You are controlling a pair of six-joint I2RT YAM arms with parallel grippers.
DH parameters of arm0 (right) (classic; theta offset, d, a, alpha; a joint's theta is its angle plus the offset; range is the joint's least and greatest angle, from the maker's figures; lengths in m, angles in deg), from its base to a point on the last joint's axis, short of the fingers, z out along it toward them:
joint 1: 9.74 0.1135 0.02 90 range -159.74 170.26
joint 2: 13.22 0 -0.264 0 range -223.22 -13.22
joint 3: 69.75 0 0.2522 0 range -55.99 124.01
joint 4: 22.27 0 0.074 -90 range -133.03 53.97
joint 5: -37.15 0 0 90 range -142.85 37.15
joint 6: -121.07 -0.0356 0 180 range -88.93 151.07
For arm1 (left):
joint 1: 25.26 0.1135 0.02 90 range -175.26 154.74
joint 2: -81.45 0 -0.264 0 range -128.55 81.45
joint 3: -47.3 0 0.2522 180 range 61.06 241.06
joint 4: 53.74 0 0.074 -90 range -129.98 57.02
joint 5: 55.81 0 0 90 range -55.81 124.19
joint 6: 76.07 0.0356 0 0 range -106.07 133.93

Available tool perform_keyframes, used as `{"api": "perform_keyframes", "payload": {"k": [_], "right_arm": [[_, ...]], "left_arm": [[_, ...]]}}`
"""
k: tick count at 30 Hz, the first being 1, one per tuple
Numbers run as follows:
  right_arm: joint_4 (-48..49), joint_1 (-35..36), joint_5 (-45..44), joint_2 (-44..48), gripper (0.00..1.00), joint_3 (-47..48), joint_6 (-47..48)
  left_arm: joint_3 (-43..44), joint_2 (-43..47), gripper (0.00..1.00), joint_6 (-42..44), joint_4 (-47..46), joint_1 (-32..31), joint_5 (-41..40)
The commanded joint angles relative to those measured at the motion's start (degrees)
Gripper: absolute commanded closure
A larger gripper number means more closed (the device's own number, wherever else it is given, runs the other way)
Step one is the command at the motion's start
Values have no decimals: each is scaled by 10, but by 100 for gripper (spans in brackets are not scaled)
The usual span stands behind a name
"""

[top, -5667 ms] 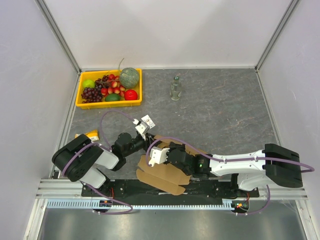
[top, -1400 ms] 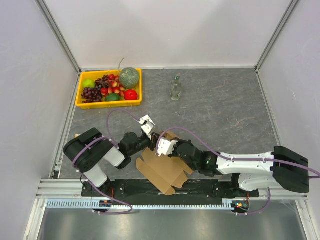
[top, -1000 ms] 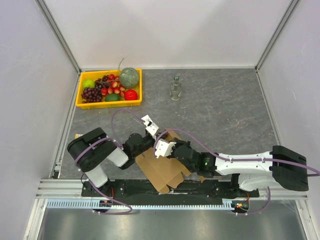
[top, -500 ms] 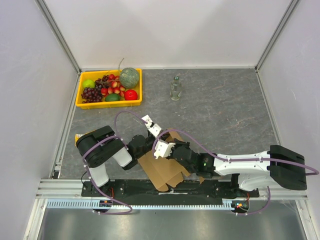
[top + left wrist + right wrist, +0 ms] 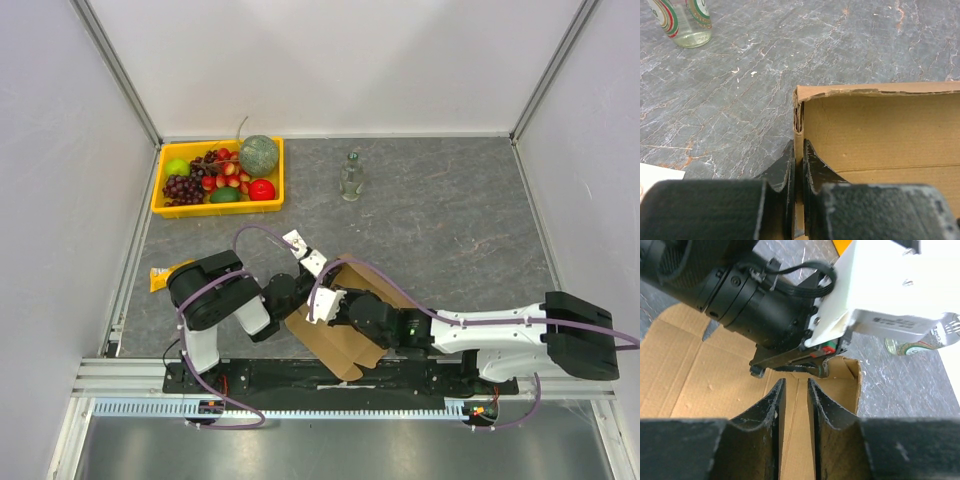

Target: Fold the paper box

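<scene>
The paper box (image 5: 343, 340) is brown corrugated cardboard, partly folded, lying near the table's front edge between the two arms. In the left wrist view one side wall of the box (image 5: 880, 130) stands upright, and my left gripper (image 5: 798, 145) is shut on that wall's edge near the corner. From above, the left gripper (image 5: 297, 290) sits at the box's left side. My right gripper (image 5: 795, 382) hovers over the box floor (image 5: 690, 370) with its jaws a little apart and only the cardboard floor showing between them. It points at the left gripper's fingers (image 5: 790, 360).
A yellow tray (image 5: 157, 190) of fruit stands at the back left. A small glass bottle (image 5: 350, 177) stands mid-table behind the box, also in the left wrist view as a bottle (image 5: 685, 20). A yellow packet (image 5: 165, 275) lies left of the left arm.
The right gripper's jaws have parted from nearly shut to a small gap. The left arm's elbow has swung right, now gripping the box wall, and the box has turned slightly.
</scene>
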Motion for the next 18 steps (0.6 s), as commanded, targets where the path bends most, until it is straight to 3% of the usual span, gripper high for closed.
{"api": "perform_keyframes", "payload": {"k": [1,5,10,18], "right_arm": [[32,1,26,46,68,11,-42],[19,-5,-30,92,70,27,-110],[-31,-73,-126,141,88,59,-247],[-42,-267,50,99,98,66,-366]], "left_arm": [[-21,-31,98,40,-67,-4,-18],[-28,-36,98,41,-80,-5,-15],[-37,-55,98,38,-113,-6,-18],[-32,-63,98,36,-112,-12,-16]]}}
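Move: For the right hand, slightly open over the inside of the paper box, the middle of the far wall lies about 2 cm ahead, 10 cm right and 8 cm below. The corner edge pinched by the left hand is some 4 cm ahead, 2 cm left and 5 cm down. The bottle stands about 24 cm ahead and 3 cm right, 4 cm lower. From the left hand, that wall's middle is about 2 cm back, 13 cm right and 2 cm below. Straight up first, then quickly forward and right as well, the right hand leaves the box's inside and swings over the far wall to its outer side, about 10 cm each up and forward and 8 cm right. Its wrist turns some 30 degrees clockwise with its left side rising, and the fingers close on nothing. The left hand keeps its pinch on the corner, almost still. ##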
